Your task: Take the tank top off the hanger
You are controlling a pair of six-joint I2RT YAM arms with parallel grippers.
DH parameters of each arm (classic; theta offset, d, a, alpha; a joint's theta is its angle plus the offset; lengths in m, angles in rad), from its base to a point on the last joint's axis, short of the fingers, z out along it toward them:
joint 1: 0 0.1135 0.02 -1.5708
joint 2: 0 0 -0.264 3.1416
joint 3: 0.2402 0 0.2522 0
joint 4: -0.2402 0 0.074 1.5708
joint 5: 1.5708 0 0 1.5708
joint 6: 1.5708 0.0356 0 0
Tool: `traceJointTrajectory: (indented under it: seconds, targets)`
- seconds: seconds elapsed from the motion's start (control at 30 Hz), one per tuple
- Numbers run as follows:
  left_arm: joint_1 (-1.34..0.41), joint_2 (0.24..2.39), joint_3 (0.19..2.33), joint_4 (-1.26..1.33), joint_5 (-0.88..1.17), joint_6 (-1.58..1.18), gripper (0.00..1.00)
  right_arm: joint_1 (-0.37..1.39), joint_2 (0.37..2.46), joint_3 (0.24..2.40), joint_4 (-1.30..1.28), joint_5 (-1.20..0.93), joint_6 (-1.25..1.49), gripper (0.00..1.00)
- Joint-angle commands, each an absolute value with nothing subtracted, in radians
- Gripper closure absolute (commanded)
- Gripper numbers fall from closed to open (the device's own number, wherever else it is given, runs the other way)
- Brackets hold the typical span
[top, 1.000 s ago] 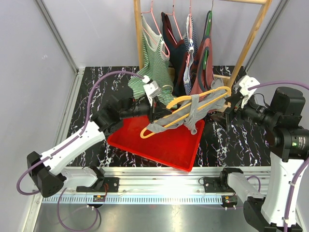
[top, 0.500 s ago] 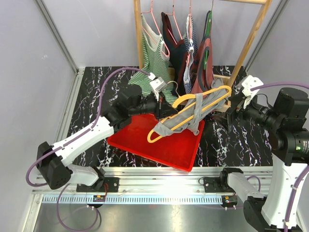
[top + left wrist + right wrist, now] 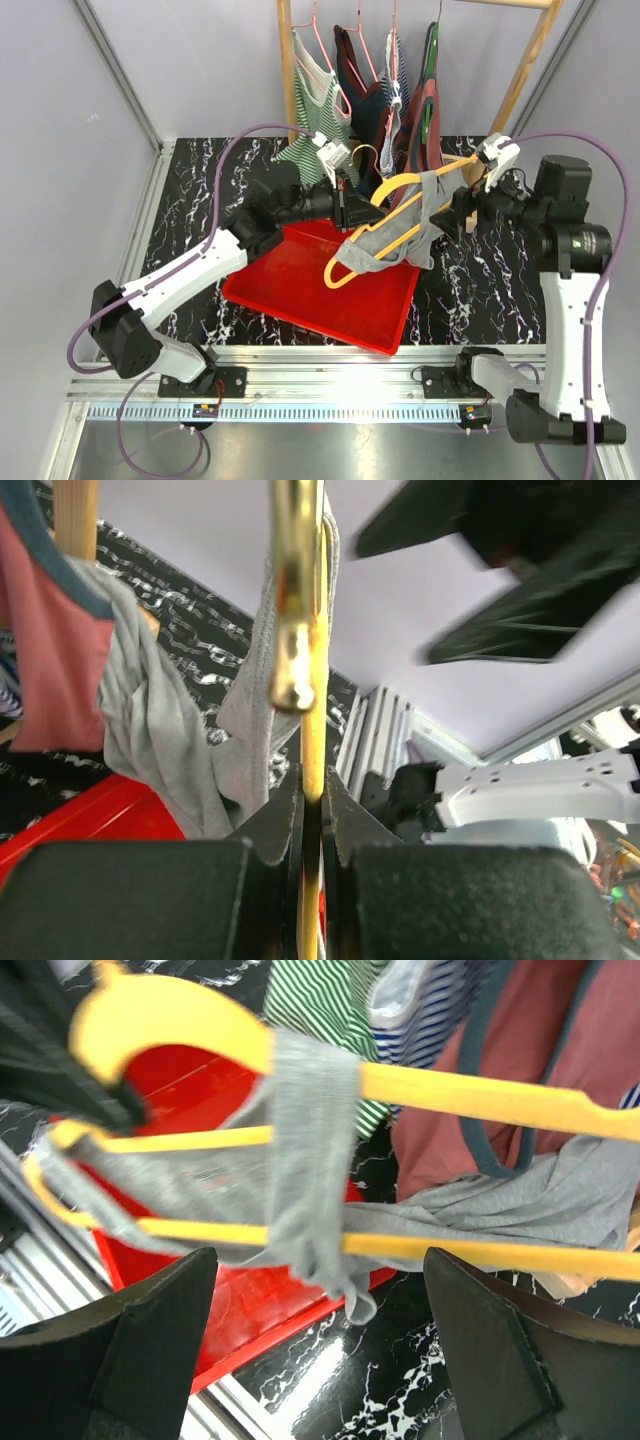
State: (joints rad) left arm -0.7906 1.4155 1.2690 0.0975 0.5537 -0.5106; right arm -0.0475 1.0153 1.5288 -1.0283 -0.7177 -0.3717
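Observation:
A grey tank top (image 3: 405,235) hangs bunched on a yellow hanger (image 3: 395,188), which is held tilted above the red tray (image 3: 290,285). My left gripper (image 3: 358,212) is shut on the hanger close to its hook. In the left wrist view the jaws (image 3: 312,792) pinch the yellow bar, with the hook (image 3: 295,600) above and the grey cloth (image 3: 165,745) to the left. My right gripper (image 3: 462,208) stands open by the hanger's high right end. Seen from the right wrist, its fingers (image 3: 318,1256) spread wide under the hanger (image 3: 470,1095), and the tank top's strap (image 3: 310,1130) is looped over the bars.
A wooden rack (image 3: 286,70) at the back carries several hung garments, including a green striped top (image 3: 320,120) and a dusty red one (image 3: 425,120), close behind the held hanger. The red tray lies on the black marble table (image 3: 480,285).
My left arm has carried the hanger and tank top up and to the right, toward the rack. The right gripper has swung left and back to the hanger's right end, still open.

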Motion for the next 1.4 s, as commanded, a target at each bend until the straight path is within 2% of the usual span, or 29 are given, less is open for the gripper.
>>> traceJointTrajectory:
  seconds: [0.0, 0.47, 0.6, 0.7, 0.83, 0.87, 0.97, 1.17, 1.37]
  targets:
    - [-0.788, 1.427, 1.338, 0.227, 0.594, -0.580, 1.00, -0.043, 1.035, 1.502, -0.873, -0.672, -0.295, 0.09]
    - [-0.790, 1.448, 1.354, 0.226, 0.601, -0.580, 1.00, -0.005, 1.117, 1.491, -0.787, -0.750, -0.218, 0.26]
    - [-0.790, 1.450, 1.361, 0.218, 0.594, -0.569, 1.00, 0.023, 1.137, 1.494, -0.810, -0.741, -0.230, 0.35]
    - [-0.790, 1.450, 1.359, 0.213, 0.583, -0.561, 1.00, 0.031, 1.140, 1.494, -0.821, -0.762, -0.239, 0.49]
    - [-0.788, 1.447, 1.351, 0.207, 0.580, -0.545, 1.00, 0.031, 1.158, 1.528, -0.860, -0.767, -0.262, 0.95]
    - [-0.788, 1.445, 1.351, 0.189, 0.577, -0.535, 1.00, 0.032, 1.158, 1.551, -0.879, -0.758, -0.268, 0.98]
    - [-0.779, 1.427, 1.339, 0.138, 0.549, -0.479, 1.00, 0.031, 1.132, 1.586, -0.885, -0.674, -0.278, 1.00]
    - [-0.765, 1.359, 1.273, 0.039, 0.495, -0.305, 1.00, -0.034, 1.055, 1.603, -0.825, -0.329, -0.270, 1.00]
    - [-0.764, 1.280, 1.221, -0.037, 0.525, -0.137, 1.00, -0.126, 1.069, 1.574, -0.756, -0.186, -0.222, 1.00]
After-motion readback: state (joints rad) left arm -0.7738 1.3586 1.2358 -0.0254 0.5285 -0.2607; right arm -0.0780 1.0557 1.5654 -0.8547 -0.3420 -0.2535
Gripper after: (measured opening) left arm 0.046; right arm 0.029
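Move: About 4 cm ahead of the open right hand, 3 cm to its left and slightly below is the band of the grey tank top wrapped across the yellow hanger. The hanger's middle lies some 8 cm left of that hand and 3 cm back. The pink tank top hangs roughly 17 cm ahead, 3 cm left and 10 cm lower. From the left hand, still gripping the hanger, the grey band is about 10 cm right, 5 cm ahead and slightly above. Reaching forward about 5 cm and a little left into the grey band, the right hand shuts its fingers on the fabric, then pulls it some 9 cm right and about 4 cm up, turning clockwise roughly 25 degrees. The left hand keeps its hold on the hanger, nearly still through the grasp, then draws back left and down about 3 cm each way against the pull. ##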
